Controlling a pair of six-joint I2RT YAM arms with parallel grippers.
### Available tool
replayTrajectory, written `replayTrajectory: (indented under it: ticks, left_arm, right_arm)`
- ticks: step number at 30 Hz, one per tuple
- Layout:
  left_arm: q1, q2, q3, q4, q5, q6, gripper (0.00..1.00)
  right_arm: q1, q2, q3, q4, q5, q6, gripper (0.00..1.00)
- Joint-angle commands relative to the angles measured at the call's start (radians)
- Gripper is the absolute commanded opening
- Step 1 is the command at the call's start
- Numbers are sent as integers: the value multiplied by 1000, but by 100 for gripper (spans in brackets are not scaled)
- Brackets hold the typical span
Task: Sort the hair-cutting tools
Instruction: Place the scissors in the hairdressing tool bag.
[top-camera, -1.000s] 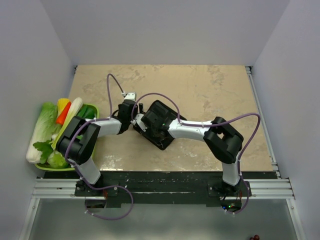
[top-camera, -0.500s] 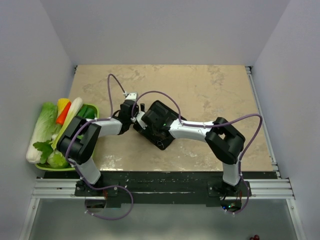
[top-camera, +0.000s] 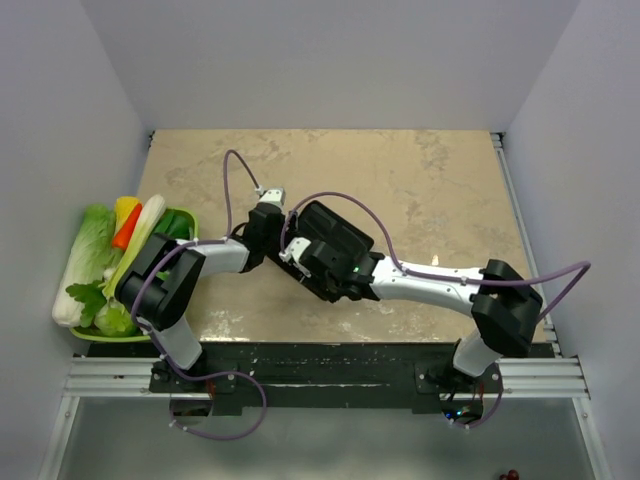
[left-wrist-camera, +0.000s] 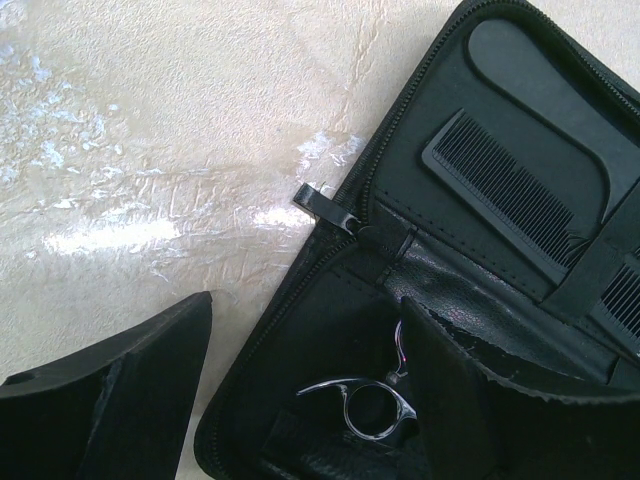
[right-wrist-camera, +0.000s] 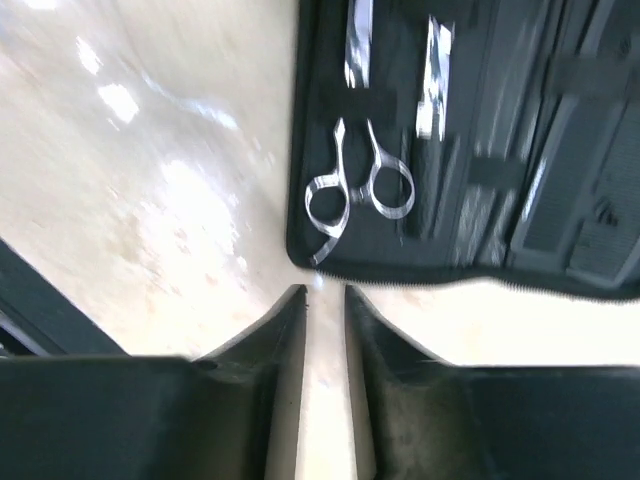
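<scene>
The black case (top-camera: 338, 232) lies open mid-table. In the left wrist view a black comb (left-wrist-camera: 515, 195) sits strapped in the case (left-wrist-camera: 330, 330), with part of a second comb (left-wrist-camera: 625, 295) at the right edge. A silver scissors ring handle (left-wrist-camera: 375, 408) lies in the case between the wide-open fingers of my left gripper (left-wrist-camera: 310, 380). In the right wrist view one pair of scissors (right-wrist-camera: 358, 190) lies in the case (right-wrist-camera: 560, 150), with a second blurred silver piece (right-wrist-camera: 435, 75) beside it. My right gripper (right-wrist-camera: 325, 292) hovers over bare table just short of the case's edge, with a narrow gap and empty.
A green tray (top-camera: 185, 222) of vegetables, with cabbage (top-camera: 88, 250) and a carrot (top-camera: 126, 228), stands at the table's left edge. Walls close the left, far and right sides. A zipper pull (left-wrist-camera: 320, 200) sticks out from the case's edge.
My right arm has swung its elbow out to the right and its gripper has drawn back off the case toward me. My left gripper has shifted slightly right, onto the case's corner.
</scene>
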Motion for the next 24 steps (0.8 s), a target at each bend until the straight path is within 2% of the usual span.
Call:
replayTrajectory:
  ticks: [1,2,6,9,13,19,24]
  left_arm:
    - [-11,62,-60,-181,66,-47,80]
    - [-11,61,-61,-178,65,-50,80]
    - [-7,64,-64,-171,71,-51,80]
    - [-7,64,-67,-169,76,-51,80]
    - [-9,64,-67,-166,85,-51,80]
    - [-9,65,-67,-165,96,-51,80]
    - [-7,61,-67,-166,94,-50,80]
  right_arm:
    - [1,-25,-83,-13,65,56,8]
    - [1,-16,-105,2,88,56,0]
    - [-22,33,-139,90,151,67,0]
    - [-45,73,-103,100,165,58,0]
    - [-57,48,-79,160,128,53,0]
    - [-57,93,36,79,116,50,0]
    - [-56,94,52,71,82,47,0]
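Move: My right hand is clear of the bag. The handles of the scissors lie in the bag's near pocket strip about 5 cm ahead, 4 cm to my left and 7 cm below. From the same hand the second shears lie some 10 cm ahead and 3 cm left, the combs about 15 cm ahead and 4 cm right. From my left hand, low at the bag's far-left edge, those handles are roughly 11 cm back and 7 cm right, about 1 cm lower. I shut the empty fingers of my right hand while swinging right and dipping about 6 cm, away from the scissors' handles. Then I bring the closed tips forward, back up and left in one scoop towards the bag's near corner, turning some 10 degrees clockwise, to end some 4 cm farther forward and slightly lower than I began, hovering beside the handles. ##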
